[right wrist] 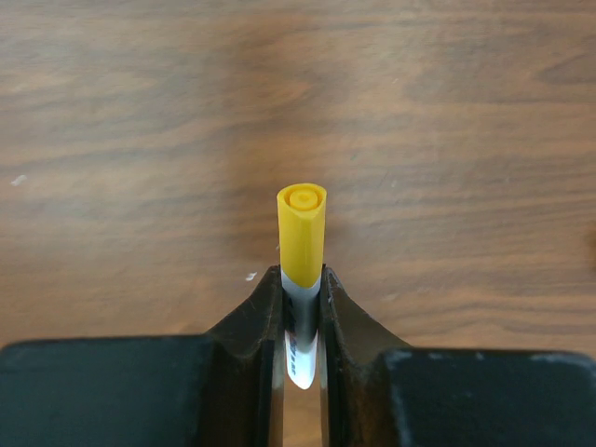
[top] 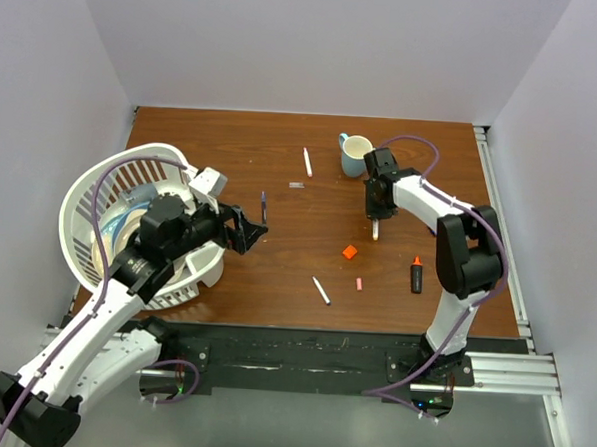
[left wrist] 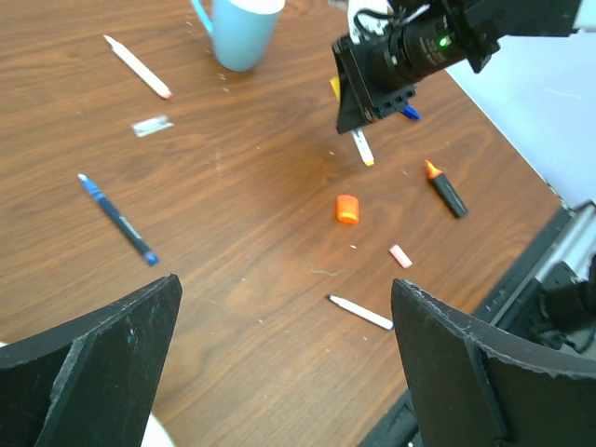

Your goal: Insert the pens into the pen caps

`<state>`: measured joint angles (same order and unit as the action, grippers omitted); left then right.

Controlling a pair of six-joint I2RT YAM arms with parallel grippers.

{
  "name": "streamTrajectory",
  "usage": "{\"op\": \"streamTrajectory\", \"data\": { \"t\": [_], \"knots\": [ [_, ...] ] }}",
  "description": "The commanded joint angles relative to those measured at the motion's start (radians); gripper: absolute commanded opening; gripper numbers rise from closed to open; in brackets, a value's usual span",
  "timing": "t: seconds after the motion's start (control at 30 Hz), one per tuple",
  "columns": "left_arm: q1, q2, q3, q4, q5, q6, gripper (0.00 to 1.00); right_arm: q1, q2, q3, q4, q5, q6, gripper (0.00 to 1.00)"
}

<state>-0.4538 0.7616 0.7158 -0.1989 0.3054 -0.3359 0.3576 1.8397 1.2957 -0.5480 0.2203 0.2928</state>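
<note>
My right gripper (right wrist: pixel 302 296) is shut on a white pen (right wrist: pixel 300 346) that wears a yellow cap (right wrist: pixel 303 233); it hangs tip-down over the table (top: pixel 375 228). Left of it, my left gripper (top: pixel 254 227) stands wide open and empty (left wrist: pixel 289 358) above the wood. Loose on the table lie a dark blue pen (left wrist: pixel 117 219), a white pen (left wrist: pixel 137 66) at the back, another white pen (left wrist: pixel 360 313) near the front, a black highlighter with an orange end (left wrist: pixel 447 189), an orange cap (left wrist: pixel 346 209) and a pink cap (left wrist: pixel 400 256).
A light blue mug (top: pixel 354 154) stands at the back, just behind the right arm. A white basket (top: pixel 84 207) fills the left side under the left arm. A small grey piece (top: pixel 296 185) lies mid-table. A metal rail (top: pixel 500 209) runs along the right edge.
</note>
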Motion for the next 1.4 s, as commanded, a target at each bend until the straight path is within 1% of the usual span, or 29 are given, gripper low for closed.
{"op": "streamTrajectory", "data": {
  "t": [0.0, 0.1, 0.17, 0.2, 0.27, 0.3, 0.4, 0.5, 0.57, 0.63, 0.67, 0.73, 0.8, 0.83, 0.87, 0.9, 0.93, 1.0, 1.1, 1.23, 1.37],
  "knots": [
    [-0.002, -0.045, -0.010, 0.010, -0.075, 0.026, 1.00, -0.012, 0.053, 0.100, -0.061, 0.060, -0.026, 0.16],
    [0.000, -0.070, -0.018, 0.015, -0.087, 0.028, 1.00, -0.023, 0.102, 0.119, -0.063, 0.091, -0.018, 0.23],
    [0.000, -0.068, -0.018, 0.016, -0.080, 0.032, 1.00, -0.025, 0.113, 0.125, -0.061, 0.094, -0.012, 0.24],
    [0.000, -0.067, -0.019, 0.016, -0.077, 0.034, 1.00, -0.025, 0.118, 0.125, -0.055, 0.102, -0.009, 0.27],
    [0.000, -0.065, -0.015, 0.010, -0.078, 0.035, 1.00, -0.026, 0.133, 0.129, -0.053, 0.105, -0.007, 0.30],
    [0.000, -0.067, -0.013, 0.007, -0.083, 0.037, 1.00, -0.028, 0.136, 0.132, -0.056, 0.103, -0.004, 0.33],
    [0.000, -0.080, -0.022, 0.018, -0.080, 0.035, 1.00, -0.029, 0.148, 0.151, -0.070, 0.106, 0.002, 0.37],
    [0.000, -0.076, -0.021, 0.018, -0.071, 0.034, 1.00, -0.031, 0.129, 0.186, -0.124, 0.119, 0.000, 0.38],
    [0.000, -0.067, -0.016, 0.007, -0.075, 0.035, 1.00, -0.031, 0.075, 0.185, -0.151, 0.142, -0.001, 0.39],
    [0.000, -0.071, -0.015, 0.001, -0.087, 0.037, 1.00, -0.043, 0.037, 0.157, -0.205, 0.168, 0.003, 0.40],
    [0.000, -0.073, -0.013, 0.001, -0.104, 0.037, 1.00, -0.052, -0.008, 0.140, -0.223, 0.171, 0.005, 0.41],
    [-0.002, -0.082, -0.016, 0.006, -0.130, 0.012, 1.00, -0.093, -0.055, 0.068, -0.263, 0.172, 0.023, 0.42],
    [-0.003, -0.088, -0.029, 0.021, -0.152, -0.003, 1.00, -0.123, -0.137, 0.004, -0.279, 0.182, 0.041, 0.43],
    [-0.003, -0.090, -0.026, 0.018, -0.152, -0.002, 1.00, -0.155, -0.164, -0.066, -0.279, 0.176, 0.046, 0.44],
    [-0.005, -0.091, -0.019, 0.015, -0.144, 0.006, 1.00, -0.170, -0.192, -0.100, -0.273, 0.125, 0.046, 0.45],
    [-0.006, -0.094, -0.018, 0.010, -0.137, 0.012, 1.00, -0.186, -0.247, -0.131, -0.264, 0.107, 0.042, 0.47],
    [-0.008, -0.096, -0.019, 0.016, -0.131, 0.015, 1.00, -0.210, -0.267, -0.171, -0.262, 0.099, 0.039, 0.49],
    [-0.008, -0.099, -0.024, 0.024, -0.108, 0.017, 1.00, -0.235, -0.315, -0.202, -0.259, 0.073, 0.034, 0.52],
    [-0.009, -0.091, -0.024, 0.029, -0.083, 0.014, 1.00, -0.270, -0.330, -0.271, -0.236, -0.002, 0.022, 0.56],
    [-0.017, -0.091, -0.026, 0.030, -0.054, 0.012, 1.00, -0.279, -0.313, -0.320, -0.207, -0.050, 0.006, 0.56],
    [-0.020, -0.099, -0.030, 0.029, -0.061, 0.021, 1.00, -0.287, -0.306, -0.342, -0.179, -0.101, -0.006, 0.55]
  ]
}}
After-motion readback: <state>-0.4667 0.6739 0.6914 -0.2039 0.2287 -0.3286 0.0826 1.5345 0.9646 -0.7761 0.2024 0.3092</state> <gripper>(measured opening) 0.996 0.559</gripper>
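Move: The yellow-capped pen is in my right fingers; the bare table spot it is going to lies about 3 cm below, 1 cm ahead and 2 cm to the right. From the same hand the orange-tipped black marker lies roughly 14 cm back and 13 cm right, the orange cap 9 cm back and 6 cm left, the blue cap 2 cm back and 17 cm right. From my left hand that spot is some 11 cm ahead, 31 cm right and 22 cm below. I lower the yellow-capped pen about 3 cm with my right hand, easing forward and right, and open the fingers to let go of it. Then I lift clear and swing back and to the right over the table to the orange-tipped marker, some 18 cm in all, turning about 20 degrees clockwise and sinking again, fingers half open over it, not yet gripping. ##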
